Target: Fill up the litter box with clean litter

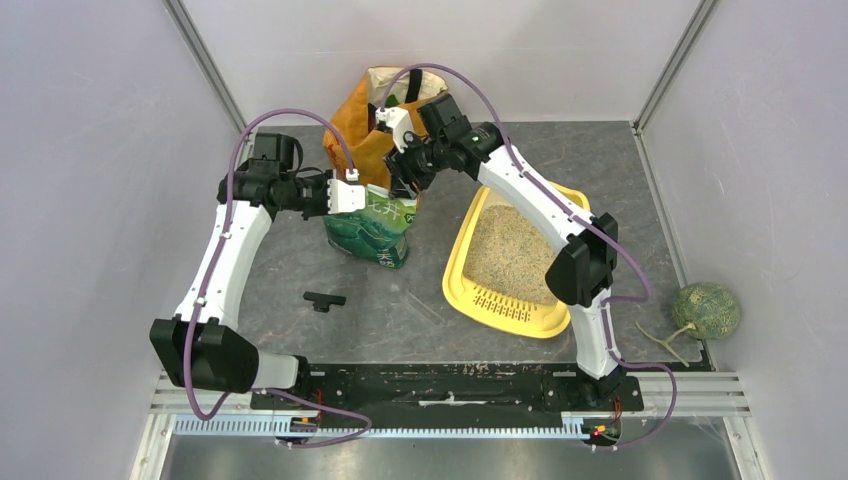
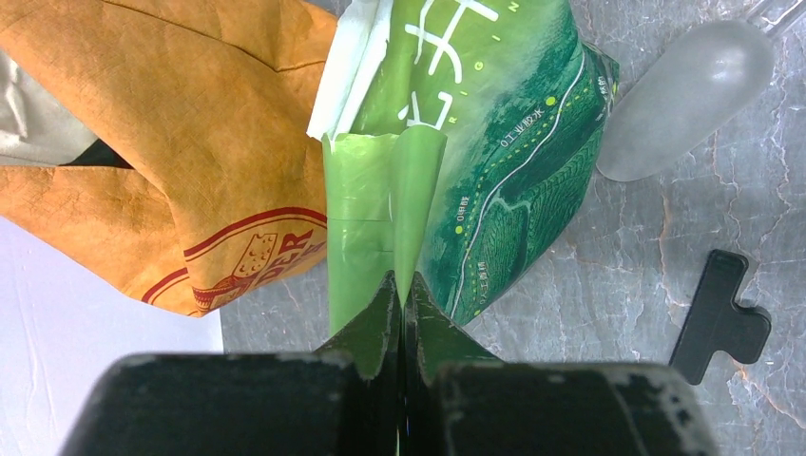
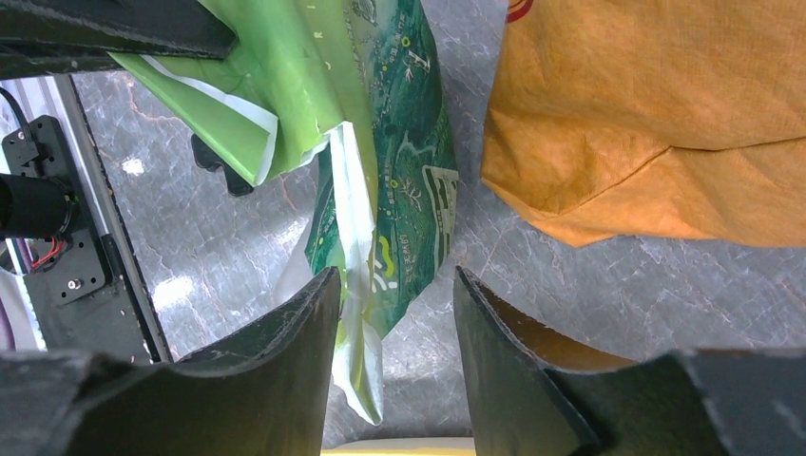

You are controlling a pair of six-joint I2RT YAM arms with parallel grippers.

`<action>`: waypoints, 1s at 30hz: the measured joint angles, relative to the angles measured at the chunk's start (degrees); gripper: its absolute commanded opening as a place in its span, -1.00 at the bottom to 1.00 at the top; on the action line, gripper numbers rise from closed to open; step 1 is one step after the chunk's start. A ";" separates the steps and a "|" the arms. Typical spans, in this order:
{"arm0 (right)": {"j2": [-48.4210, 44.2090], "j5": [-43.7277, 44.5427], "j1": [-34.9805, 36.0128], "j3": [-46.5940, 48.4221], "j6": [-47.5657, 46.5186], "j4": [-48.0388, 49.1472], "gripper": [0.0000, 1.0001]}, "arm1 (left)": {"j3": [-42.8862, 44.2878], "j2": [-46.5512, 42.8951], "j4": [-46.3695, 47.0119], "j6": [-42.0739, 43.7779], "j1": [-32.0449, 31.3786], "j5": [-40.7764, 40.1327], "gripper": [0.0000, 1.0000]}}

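Observation:
The green bag of clean litter (image 1: 375,228) stands on the table left of the yellow litter box (image 1: 456,290), which holds a bed of beige litter (image 1: 510,250). My left gripper (image 2: 401,280) is shut on a folded flap at the green bag's (image 2: 504,142) top edge. My right gripper (image 3: 394,275) hangs over the bag's other top corner (image 3: 399,171). Its jaws are open, with the white-lined edge of the bag between them, close to the left finger (image 3: 285,332). In the top view the right gripper (image 1: 405,172) is just above the bag.
An orange paper bag (image 1: 365,125) stands right behind the green bag. A black clip (image 1: 323,299) lies on the table in front, and a clear plastic scoop (image 2: 694,95) beside the bag. A green melon (image 1: 706,310) sits at the far right edge.

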 measured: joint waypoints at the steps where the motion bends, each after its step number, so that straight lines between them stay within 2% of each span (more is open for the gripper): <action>1: 0.00 -0.17 0.00 0.13 0.22 0.13 0.10 | 0.04 0.00 0.00 0.00 0.00 0.00 -0.96; 16: 2.14 0.22 0.13 2.93 -0.76 0.81 -0.10 | 0.22 0.00 0.00 0.02 0.00 0.02 -0.96; 22: 2.58 1.77 0.31 2.93 -1.95 0.81 -0.28 | 0.24 0.00 0.00 0.00 -0.02 0.28 -0.96; 30: 2.58 4.85 0.87 2.93 -3.43 0.87 -0.35 | 0.31 0.00 -0.07 0.02 -0.02 0.59 -0.96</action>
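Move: The right hand is at the green litter bag's right top corner, its white edge about 1 cm back of the hand point and a little below. The orange bag stands roughly 8 cm ahead and 2 cm left, some 8 cm lower; the yellow litter box lies about 13 cm back and 23 cm right, 20 cm down. From the left hand, which already grips the bag's left top, that corner is about 12 cm right. Right fingers narrow around the litter bag's white edge, shifting about 2 cm forward, while the left keeps its grip. ##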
